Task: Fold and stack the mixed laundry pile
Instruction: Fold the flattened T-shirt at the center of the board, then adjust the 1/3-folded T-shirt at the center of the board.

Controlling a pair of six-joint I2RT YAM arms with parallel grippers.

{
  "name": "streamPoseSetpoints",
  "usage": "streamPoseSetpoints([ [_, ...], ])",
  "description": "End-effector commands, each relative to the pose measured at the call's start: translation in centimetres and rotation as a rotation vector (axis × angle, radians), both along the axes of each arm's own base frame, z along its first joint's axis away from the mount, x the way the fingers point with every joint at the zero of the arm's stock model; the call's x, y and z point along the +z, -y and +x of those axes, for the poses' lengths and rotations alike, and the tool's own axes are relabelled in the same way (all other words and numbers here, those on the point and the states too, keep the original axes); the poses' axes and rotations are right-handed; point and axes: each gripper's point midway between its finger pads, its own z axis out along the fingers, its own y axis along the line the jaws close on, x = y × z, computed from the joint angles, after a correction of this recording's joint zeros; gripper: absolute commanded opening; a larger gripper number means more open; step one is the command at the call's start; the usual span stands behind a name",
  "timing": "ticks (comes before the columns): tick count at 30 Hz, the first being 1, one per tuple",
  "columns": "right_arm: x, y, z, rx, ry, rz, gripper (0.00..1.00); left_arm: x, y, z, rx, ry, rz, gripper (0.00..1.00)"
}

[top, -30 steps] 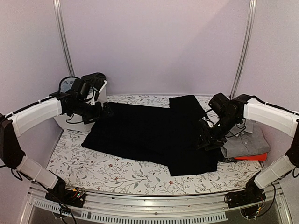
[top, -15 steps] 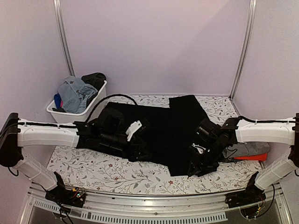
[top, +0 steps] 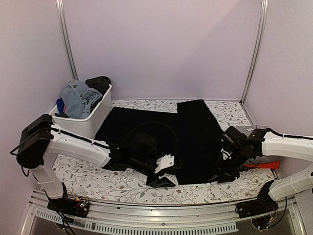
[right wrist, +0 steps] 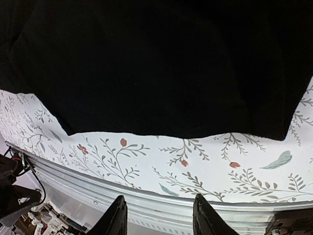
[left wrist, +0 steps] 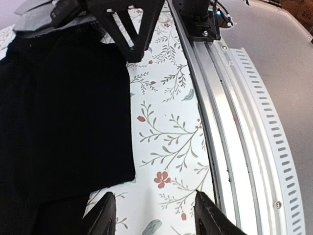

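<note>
A large black garment (top: 161,129) lies spread flat across the middle of the floral table. My left gripper (top: 161,181) hovers at its near edge, just off the front corner of the black cloth (left wrist: 63,112). Its fingers (left wrist: 105,218) stand apart over bare tablecloth with nothing between them. My right gripper (top: 222,175) is low at the garment's near right edge. In the right wrist view the gripper (right wrist: 159,218) is open over the front rail, and the black hem (right wrist: 156,73) lies just beyond. Denim pieces (top: 78,98) and dark cloth (top: 99,83) fill the white tub (top: 95,122).
Folded grey and red clothes (top: 264,165) lie at the right edge, partly under my right arm. The metal front rail (left wrist: 230,122) runs close beside both grippers. The right gripper's dark fingers (left wrist: 129,29) show at the top of the left wrist view.
My left arm has swung from the tub at the back left down to the garment's near edge. My right gripper has moved from the garment's right side toward the front rail.
</note>
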Motion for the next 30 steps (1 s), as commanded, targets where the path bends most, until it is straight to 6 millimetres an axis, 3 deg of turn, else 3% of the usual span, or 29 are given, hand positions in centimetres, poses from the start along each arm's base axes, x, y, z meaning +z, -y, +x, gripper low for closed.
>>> streamPoseSetpoints([
  [1,-0.9,1.5,1.0,-0.104,0.024,-0.086,0.45,-0.3,2.3,-1.1,-0.101,0.071,-0.032,0.53],
  [7,-1.9,2.1,1.7,-0.136,0.026,-0.141,0.46,-1.9,3.3,-1.2,-0.138,0.074,-0.012,0.53],
  [18,1.3,1.2,3.8,-0.167,0.097,-0.061,0.47,-7.0,5.1,1.0,-0.067,0.086,0.084,0.51],
  [23,2.2,1.6,4.0,-0.172,0.109,-0.057,0.47,-8.8,5.2,2.1,-0.027,0.071,0.132,0.44],
  [30,3.0,2.2,4.6,-0.160,0.131,-0.045,0.48,-11.1,3.5,3.5,0.005,0.020,0.199,0.24],
])
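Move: The left hand's target, the near-left corner of the black T-shirt, lies about 3 cm ahead, 4 cm to its right and 9 cm below. The near-right corner is some 5 cm ahead and 24 cm right of this hand. From the right hand that near-right corner is roughly 3 cm ahead, 7 cm right and 6 cm down; the near-left one is 2 cm ahead and 13 cm left, and the grey shirt on the stack about 14 cm ahead, 16 cm right. Down about 8 cm and rightwards some 5 cm, ending with a short forward creep, the left hand brings its half-open fingers onto the T-shirt's near-left corner and, once low, narrows them to around half their gap there, one finger over the cloth, one at its edge. The empty right hand dips slightly, then rises while easing about 4 cm forward and a little right above the T-shirt's near part. ##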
